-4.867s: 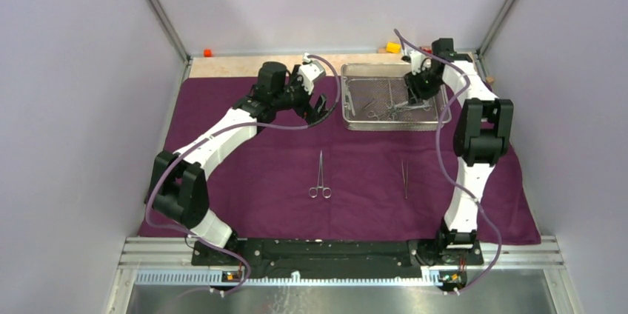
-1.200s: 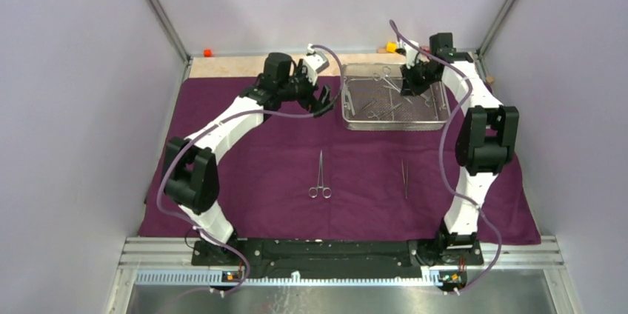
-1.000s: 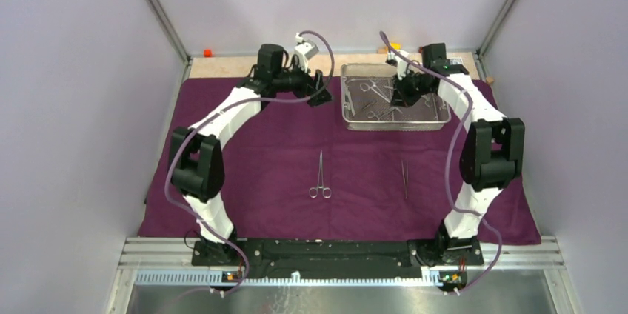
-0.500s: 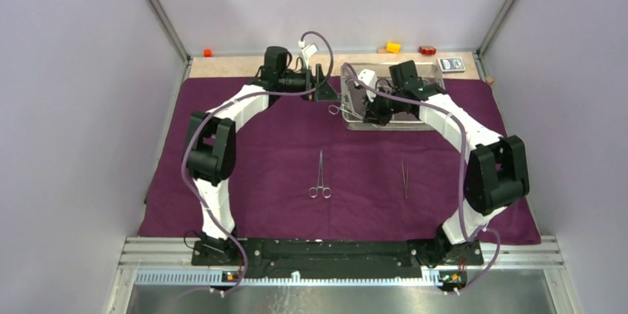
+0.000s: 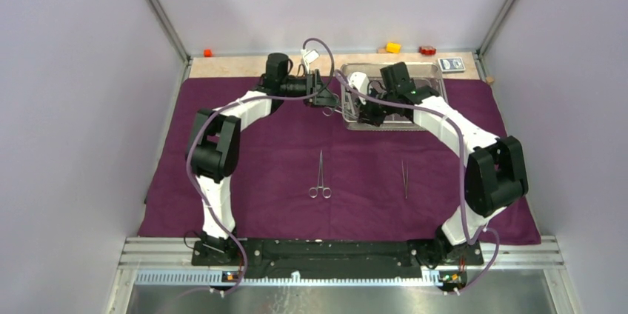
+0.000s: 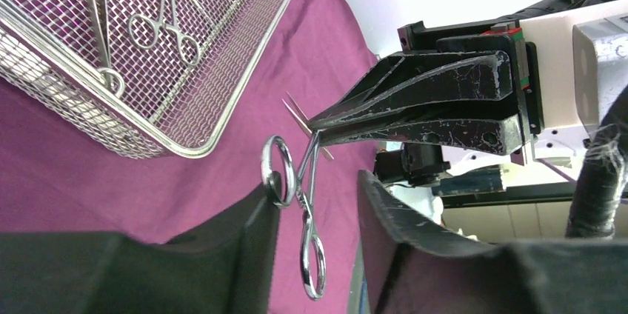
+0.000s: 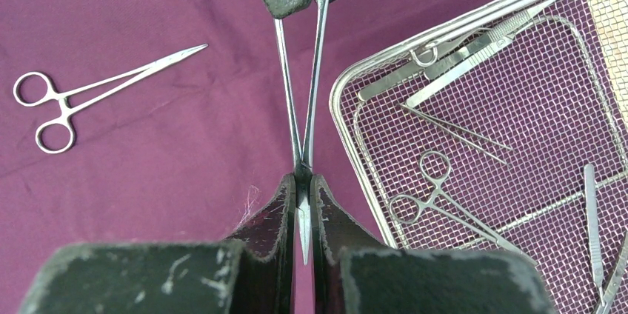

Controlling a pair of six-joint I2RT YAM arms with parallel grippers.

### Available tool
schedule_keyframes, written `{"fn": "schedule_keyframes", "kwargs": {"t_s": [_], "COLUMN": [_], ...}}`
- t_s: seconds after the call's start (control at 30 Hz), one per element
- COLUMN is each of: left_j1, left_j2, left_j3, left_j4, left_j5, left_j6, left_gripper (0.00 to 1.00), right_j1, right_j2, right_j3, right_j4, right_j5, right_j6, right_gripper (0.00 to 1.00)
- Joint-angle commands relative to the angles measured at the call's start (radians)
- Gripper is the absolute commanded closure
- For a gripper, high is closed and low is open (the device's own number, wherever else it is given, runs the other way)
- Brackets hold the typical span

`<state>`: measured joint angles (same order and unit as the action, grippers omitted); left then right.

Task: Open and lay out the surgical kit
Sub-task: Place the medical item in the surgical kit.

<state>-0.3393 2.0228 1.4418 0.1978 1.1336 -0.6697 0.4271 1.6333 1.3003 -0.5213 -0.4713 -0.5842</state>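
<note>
The dark purple cloth (image 5: 259,166) lies spread on the table with the wire-mesh tray (image 5: 400,127) at its back right. My right gripper (image 7: 303,181) is shut on the tips of a steel clamp (image 7: 290,92) and holds it in the air just left of the tray. The clamp's ring handles (image 6: 300,203) hang between the fingers of my left gripper (image 6: 317,184). Those jaws stand apart; one finger touches a ring and the other is clear of it. Another clamp (image 5: 320,175) and tweezers (image 5: 404,178) lie on the cloth. More instruments (image 7: 444,203) stay in the tray.
A blue-white card packet (image 5: 451,64), a yellow block (image 5: 392,47) and a red block (image 5: 427,50) sit behind the tray. An orange block (image 5: 208,52) is at the back left. Grey walls close in both sides.
My right gripper carried the clamp out of the tray leftward to the left gripper. The left gripper swung toward it and its jaws narrowed around the ring handles.
</note>
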Motion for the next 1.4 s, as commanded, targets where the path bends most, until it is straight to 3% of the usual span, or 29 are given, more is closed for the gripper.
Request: {"fn": "schedule_keyframes", "kwargs": {"t_s": [0.0,0.13,0.27,0.43,0.47,0.63,0.7,0.8,1.0,1.13,1.37], "left_j1": [-0.006,-0.005,-0.005,-0.001,0.001,0.035,0.057,0.081,0.085,0.081,0.048], "left_j2": [0.015,0.026,0.034,0.008,-0.008,-0.122,-0.188,-0.311,-0.514,-0.598,-0.684], "left_j3": [-0.025,-0.023,-0.022,-0.044,-0.057,-0.128,-0.164,-0.233,-0.403,-0.553,-0.755], "left_j4": [0.114,0.132,0.141,0.143,0.143,0.186,0.205,0.24,0.351,0.502,0.769], "left_j5": [0.047,0.054,0.05,0.022,0.004,-0.093,-0.144,-0.237,-0.399,-0.411,-0.455], "left_j6": [-0.048,-0.06,-0.069,-0.037,-0.022,0.023,0.051,0.131,0.275,0.3,0.42], "left_gripper": [0.56,0.74,0.82,0.99,1.0,1.0,1.0,1.0,1.0,1.0,1.0], "right_j1": [0.02,0.027,0.03,0.03,0.03,0.026,0.025,0.016,-0.007,-0.017,-0.028], "right_j2": [-0.041,-0.042,-0.051,-0.061,-0.064,-0.085,-0.083,-0.077,-0.084,-0.05,0.004], "right_j3": [0.013,0.012,0.016,0.023,0.024,0.047,0.075,0.111,0.073,0.027,-0.126], "right_j4": [0.034,0.038,0.037,0.053,0.069,0.173,0.198,0.226,0.341,0.444,0.774], "right_j5": [0.005,0.014,0.016,0.053,0.069,0.15,0.203,0.214,0.083,-0.082,-0.3], "right_j6": [-0.02,-0.023,-0.024,0.019,0.044,0.283,0.404,0.556,0.888,1.093,1.391], "right_gripper": [1.0,1.0,1.0,1.0,0.98,0.63,0.54,0.48,0.37,0.35,0.29]}}
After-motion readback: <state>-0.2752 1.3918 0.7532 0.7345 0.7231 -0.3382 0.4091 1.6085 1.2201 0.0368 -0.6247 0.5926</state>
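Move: The right hand still pinches the ring-handled forceps near the pivot. Their rings already stand between the left hand's half-open fingers, and their middle lies about 5 cm to its right, 2 cm back and 2 cm lower. From the left hand the kit tray is roughly 21 cm right, 7 ahead and 15 below; the laid-out forceps are some 17 cm back, 2 left and 17 below. From the right hand the held forceps' middle is about 5 cm left, 2 ahead and 2 above. Almost in place, sinking about 1.5 cm, the left hand shuts on the forceps' handles by the rings; only then does the right hand open and let go near the pivot. The left carries them up and about 9 cm left, drawing back late as it dips again, rolling some 45 degrees. The right rises forward, then swings left and back, turning as it stays open. ##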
